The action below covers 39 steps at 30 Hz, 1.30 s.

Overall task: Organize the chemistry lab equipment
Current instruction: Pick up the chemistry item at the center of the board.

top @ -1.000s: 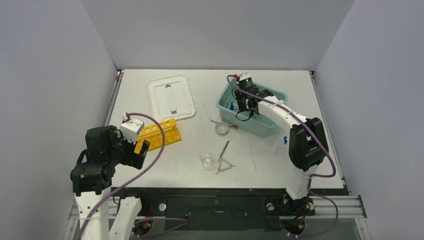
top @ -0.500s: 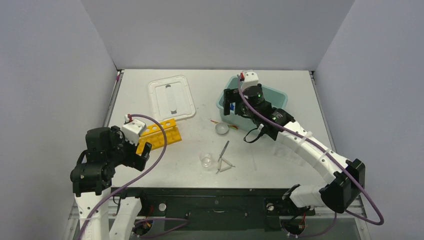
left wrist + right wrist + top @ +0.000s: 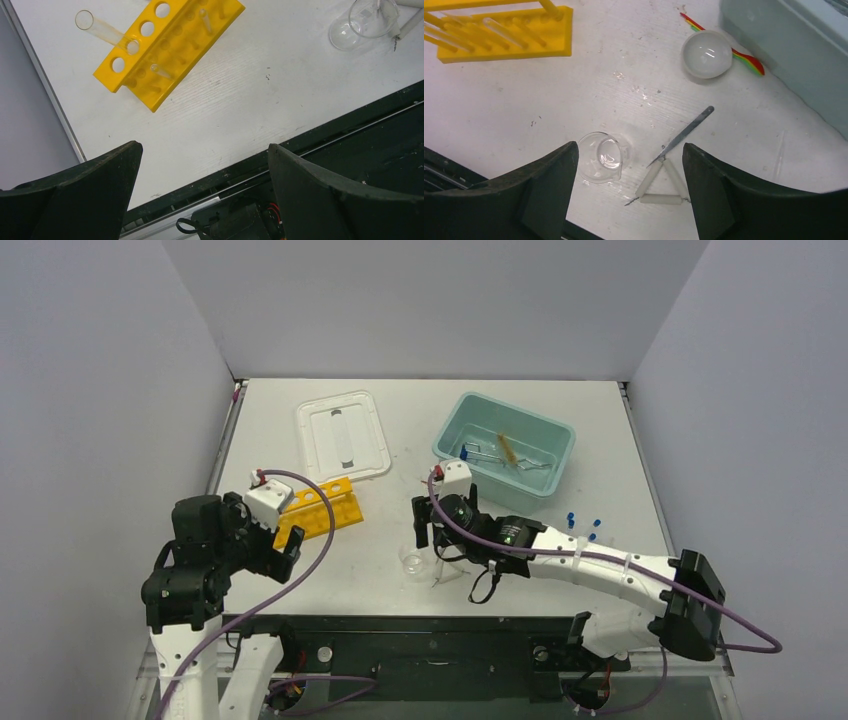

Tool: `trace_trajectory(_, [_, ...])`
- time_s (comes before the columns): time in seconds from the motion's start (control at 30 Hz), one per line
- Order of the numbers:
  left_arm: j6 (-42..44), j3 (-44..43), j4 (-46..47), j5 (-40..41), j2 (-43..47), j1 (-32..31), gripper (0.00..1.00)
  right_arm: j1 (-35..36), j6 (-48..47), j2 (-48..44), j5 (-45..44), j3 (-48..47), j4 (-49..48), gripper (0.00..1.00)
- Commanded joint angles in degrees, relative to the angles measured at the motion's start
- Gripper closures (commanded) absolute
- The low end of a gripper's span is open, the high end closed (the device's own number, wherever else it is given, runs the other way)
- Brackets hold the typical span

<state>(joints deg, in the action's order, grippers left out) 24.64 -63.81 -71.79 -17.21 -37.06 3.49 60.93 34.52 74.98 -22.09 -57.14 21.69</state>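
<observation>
My right gripper (image 3: 628, 167) hangs open above the table with nothing between its fingers. Below it sit a small clear beaker (image 3: 601, 156) and a wire triangle (image 3: 663, 184), and a thin metal blade (image 3: 684, 132) touches the triangle's top corner. Farther off lies a round dish (image 3: 707, 54). The teal tub (image 3: 548, 472) holds tongs (image 3: 488, 454) and a tan brush (image 3: 508, 448). Blue-capped vials (image 3: 571, 519) lie behind the right arm. My left gripper (image 3: 202, 150) is open and empty near the table's front edge, short of the yellow rack (image 3: 170, 47), which holds a glass tube (image 3: 100, 29).
A white lid (image 3: 342, 435) lies flat at the back left. A striped stick (image 3: 744, 57) rests between the dish and the tub wall (image 3: 784, 45). A thin clear tube (image 3: 780, 155) lies right of the blade. Grey walls enclose the table on three sides.
The right arm swung out of the teal tub toward the near left and up over the beaker and triangle, its jaws now open. The left arm barely shifted.
</observation>
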Motion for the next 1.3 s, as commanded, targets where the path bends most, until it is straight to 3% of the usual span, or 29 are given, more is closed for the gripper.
trace_trajectory(0.0, [0.7, 0.3, 2.1, -0.4, 1.0, 0.2, 0.03, 2.4, 3.4, 2.5, -2.5, 0.2, -0.5, 0.31])
trace_trajectory(0.1, [0.9, 0.0, 1.6, 0.0, 1.2, 0.2, 0.03, 2.4, 3.0, 4.8, -0.1, -0.2, -0.9, 0.41])
trace_trajectory(0.3, [1.4, -0.6, 0.8, 0.9, 1.7, 0.2, 0.03, 2.2, 2.3, 9.6, 3.5, -0.5, -2.7, 0.51])
trace_trajectory(0.83, [1.0, -0.6, 0.9, 1.0, 0.7, 0.2, 0.04, 2.2, 3.1, 19.1, 8.8, 0.7, -6.6, 0.57])
trace_trajectory(0.97, [1.3, -0.5, 0.9, 1.7, 0.8, 0.2, 0.03, 2.2, 3.1, 20.6, 9.5, -0.3, -7.0, 0.71])
trace_trajectory(1.1, [1.3, -0.2, 1.1, 2.0, 1.1, 0.2, 0.03, 1.6, 2.7, 20.9, 9.6, -1.8, -6.5, 0.97])
trace_trajectory(1.27, [1.4, 0.0, 1.3, 2.1, 1.2, 0.2, 0.03, -1.4, 0.9, 17.2, 10.5, -3.8, -3.7, 1.0])
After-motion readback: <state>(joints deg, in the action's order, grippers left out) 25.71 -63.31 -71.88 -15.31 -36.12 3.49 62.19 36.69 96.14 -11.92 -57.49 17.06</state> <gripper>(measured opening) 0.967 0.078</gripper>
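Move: The beaker stands about 6 cm left of the right gripper, 4 cm back and roughly 13 cm below it. The tweezers lie on the table some 7 cm farther out than the beaker and 8 cm to its right. The clay triangle is about 9 cm right of the beaker and 3 cm nearer, and the small dish some 15 cm beyond the beaker and 7 cm to its right. From the left gripper, the beaker is about 27 cm right, 3 cm ahead and 20 cm below. Lower the right gripper about 12 cm onto the beaker, easing some 4 cm left and a little back as it sinks, and tip the fingers down about 15 degrees. Let the fingers narrow on the way, then shut them at the bottom to pinch the beaker's wall on its right side, one finger inside and one outside. ##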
